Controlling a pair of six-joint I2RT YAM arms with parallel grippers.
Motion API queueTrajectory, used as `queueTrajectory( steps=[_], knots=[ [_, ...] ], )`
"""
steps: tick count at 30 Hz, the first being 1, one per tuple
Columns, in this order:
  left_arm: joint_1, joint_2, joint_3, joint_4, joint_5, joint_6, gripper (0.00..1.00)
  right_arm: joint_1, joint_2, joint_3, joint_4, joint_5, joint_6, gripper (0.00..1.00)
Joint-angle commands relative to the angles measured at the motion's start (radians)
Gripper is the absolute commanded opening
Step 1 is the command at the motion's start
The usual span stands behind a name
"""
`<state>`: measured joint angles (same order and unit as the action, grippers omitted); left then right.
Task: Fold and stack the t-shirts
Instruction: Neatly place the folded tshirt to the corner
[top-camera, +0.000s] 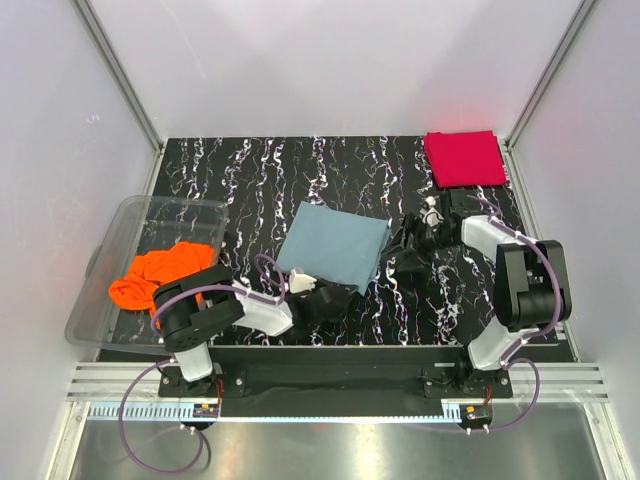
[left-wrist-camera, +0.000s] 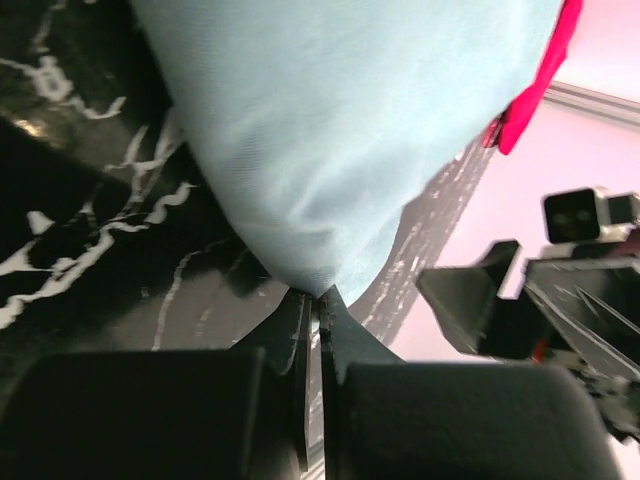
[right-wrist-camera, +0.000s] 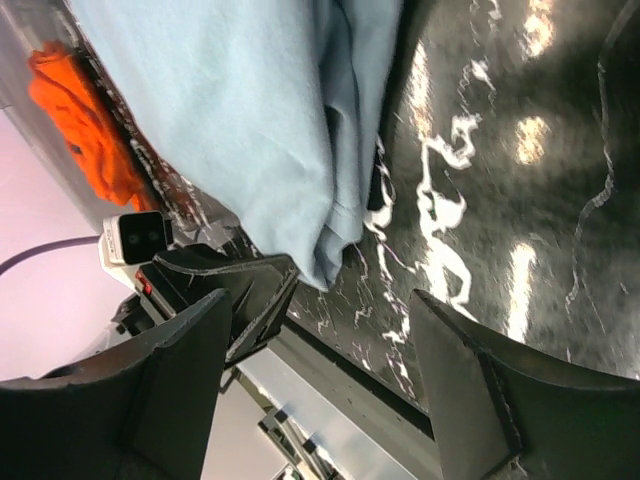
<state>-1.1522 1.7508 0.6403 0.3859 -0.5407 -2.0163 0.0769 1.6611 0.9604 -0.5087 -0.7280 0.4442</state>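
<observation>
A folded grey-blue t-shirt lies in the middle of the black marbled table. My left gripper is at the shirt's near corner, jaws shut on the tip of the cloth. My right gripper stands open just right of the shirt's edge, with only bare table between its fingers. A folded red t-shirt rests at the back right corner. The orange t-shirt lies crumpled in the bin.
A clear plastic bin stands at the left edge of the table. White walls close in the back and both sides. A metal rail runs along the near edge behind the arm bases.
</observation>
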Motion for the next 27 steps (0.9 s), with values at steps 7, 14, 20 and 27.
queueTrajectory(
  steps=[7, 14, 20, 27],
  knots=[
    [0.032, -0.082, -0.001, 0.057, 0.068, -0.067, 0.00, -0.008, 0.141, 0.098, 0.107, -0.148, 0.007, 0.79],
    [0.046, -0.154, 0.009, 0.045, 0.079, -0.019, 0.00, -0.006, 0.193, 0.107, 0.125, -0.140, 0.019, 0.78],
    [0.049, -0.174, 0.019, 0.033, 0.082, -0.012, 0.00, -0.006, 0.207, 0.110, 0.191, -0.154, 0.085, 0.77],
    [0.062, -0.195, 0.013, 0.031, 0.088, 0.005, 0.00, -0.008, 0.244, 0.106, 0.260, -0.154, 0.159, 0.76]
  ],
)
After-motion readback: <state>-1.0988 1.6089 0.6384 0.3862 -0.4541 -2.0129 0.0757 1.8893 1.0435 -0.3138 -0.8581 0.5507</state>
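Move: The left hand already pinches the blue t-shirt's near right-hand corner, with the shirt's middle about 9 cm ahead and 5 cm to its left; the red t-shirt in the far corner is some 33 cm ahead and 30 cm to its right. From the open right hand the blue t-shirt's middle lies roughly 16 cm left, 3 cm ahead and 5 cm below; the red t-shirt is about 26 cm ahead and 18 cm right. Keeping its pinch on the near corner, the left hand lifts it about 5 cm almost straight up, then holds it there. Meanwhile the right hand, fingers staying wide open, slides forward about 4 cm, also some 2 cm left and 2 cm down, bringing its fingers in around the shirt's right edge; whether they touch can't be seen. ##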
